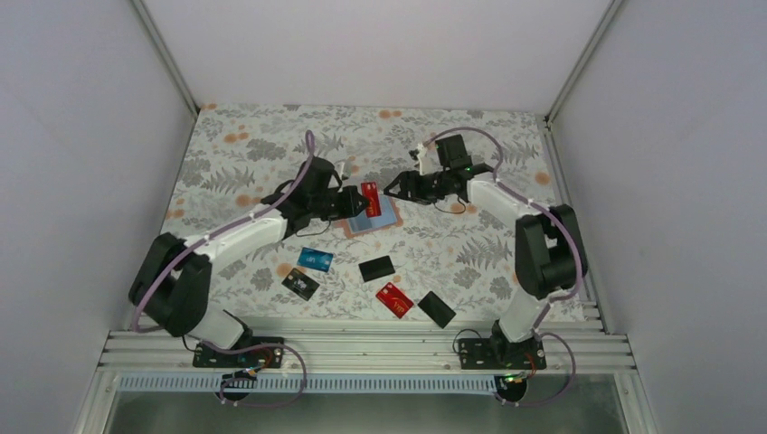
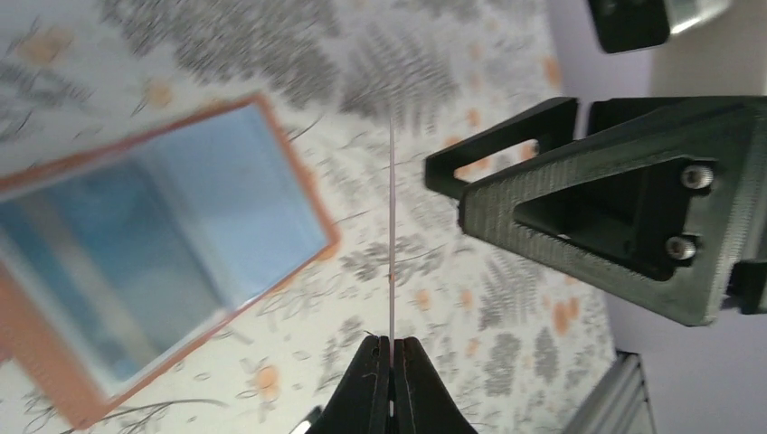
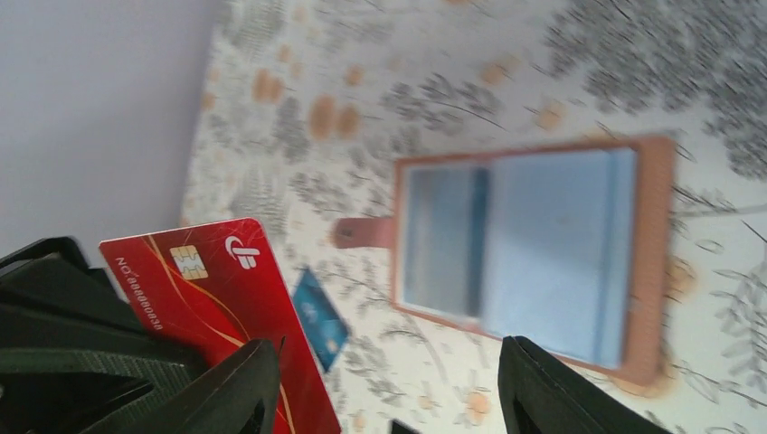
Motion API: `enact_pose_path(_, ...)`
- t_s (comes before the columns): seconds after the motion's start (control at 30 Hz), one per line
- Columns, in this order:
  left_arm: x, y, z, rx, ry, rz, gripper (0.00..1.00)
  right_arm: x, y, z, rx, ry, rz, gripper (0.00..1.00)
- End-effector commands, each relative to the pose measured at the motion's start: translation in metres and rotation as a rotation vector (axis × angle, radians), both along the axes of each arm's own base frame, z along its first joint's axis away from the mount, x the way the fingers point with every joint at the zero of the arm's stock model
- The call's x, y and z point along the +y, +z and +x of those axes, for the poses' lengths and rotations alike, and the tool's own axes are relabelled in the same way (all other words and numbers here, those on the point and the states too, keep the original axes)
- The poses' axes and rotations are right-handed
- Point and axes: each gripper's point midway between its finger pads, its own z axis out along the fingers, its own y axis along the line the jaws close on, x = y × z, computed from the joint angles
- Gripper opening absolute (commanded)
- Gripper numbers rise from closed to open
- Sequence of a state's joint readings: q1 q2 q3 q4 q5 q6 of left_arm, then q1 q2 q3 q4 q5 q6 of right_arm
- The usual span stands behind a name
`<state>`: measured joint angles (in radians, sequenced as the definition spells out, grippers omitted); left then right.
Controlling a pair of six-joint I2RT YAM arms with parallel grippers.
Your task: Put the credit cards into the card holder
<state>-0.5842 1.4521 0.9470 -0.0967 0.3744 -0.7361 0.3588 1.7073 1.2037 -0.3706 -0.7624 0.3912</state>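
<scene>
My left gripper [image 1: 353, 201] is shut on a red credit card [image 1: 368, 195] and holds it above the table, over the open card holder [image 1: 373, 219]. The holder is tan-brown with a pale blue slotted inside, lying flat. In the left wrist view the card [image 2: 392, 226] shows edge-on between the closed jaws [image 2: 391, 362], with the holder [image 2: 154, 244] to the left. My right gripper [image 1: 392, 189] is open and empty, facing the card from the right. In the right wrist view [image 3: 389, 389] the red card [image 3: 213, 298] is at left and the holder [image 3: 552, 253] at right.
Loose cards lie nearer the arms: a blue one [image 1: 316, 259], a black one [image 1: 300, 284], another black one [image 1: 376, 268], a red one [image 1: 394, 299] and a black one [image 1: 437, 308]. White walls enclose the floral table, with a metal rail along the near edge [image 1: 362, 348].
</scene>
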Motion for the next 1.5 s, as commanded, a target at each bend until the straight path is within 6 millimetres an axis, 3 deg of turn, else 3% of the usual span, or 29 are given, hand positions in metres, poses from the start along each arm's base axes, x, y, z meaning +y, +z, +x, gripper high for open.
enact_pose_path(0.0,0.008,-0.033,0.01,0.113,0.066,0.066,0.02,-0.008,-0.032,0.017,0.034,-0.051,-0.106,0.62)
enact_pose_path(0.23,0.011,-0.069,0.023,0.226,0.1,0.081,0.02,-0.004,-0.067,0.033,0.093,-0.058,-0.147,0.56)
enact_pose_path(0.57,0.015,-0.098,0.031,0.313,0.136,0.099,0.02,0.0,-0.098,0.047,0.137,-0.049,-0.176,0.49)
enact_pose_path(0.93,0.015,-0.112,0.031,0.368,0.161,0.093,0.02,0.004,-0.12,0.045,0.185,-0.029,-0.172,0.44)
enact_pose_path(1.47,0.021,-0.124,0.033,0.426,0.217,0.089,0.02,0.0,-0.137,0.034,0.221,-0.022,-0.18,0.39)
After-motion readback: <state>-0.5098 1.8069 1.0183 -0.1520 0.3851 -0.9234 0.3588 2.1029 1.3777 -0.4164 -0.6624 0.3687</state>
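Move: The open card holder lies flat about 17 cm below the left hand, which still holds the red card by its edge; the holder's middle is some 4 cm ahead and 2 cm to the right. From the empty right hand it is about 15 cm down, 4 cm left and 1 cm ahead. From the left hand, the blue card is about 8 cm back and 12 cm left, the black card 10 cm back and 3 cm right, both on the table. The red card, still pinched in the left hand, goes down about 13 cm and slightly forward towards the middle of the card holder, fast and then slowing, while the wrist tips the fingers some 25 degrees steeper. The right hand also sinks about 12 cm and works 4 cm forward, its open fingers narrowing partway to straddle the outer edge of the right-hand pocket pages without shutting. ##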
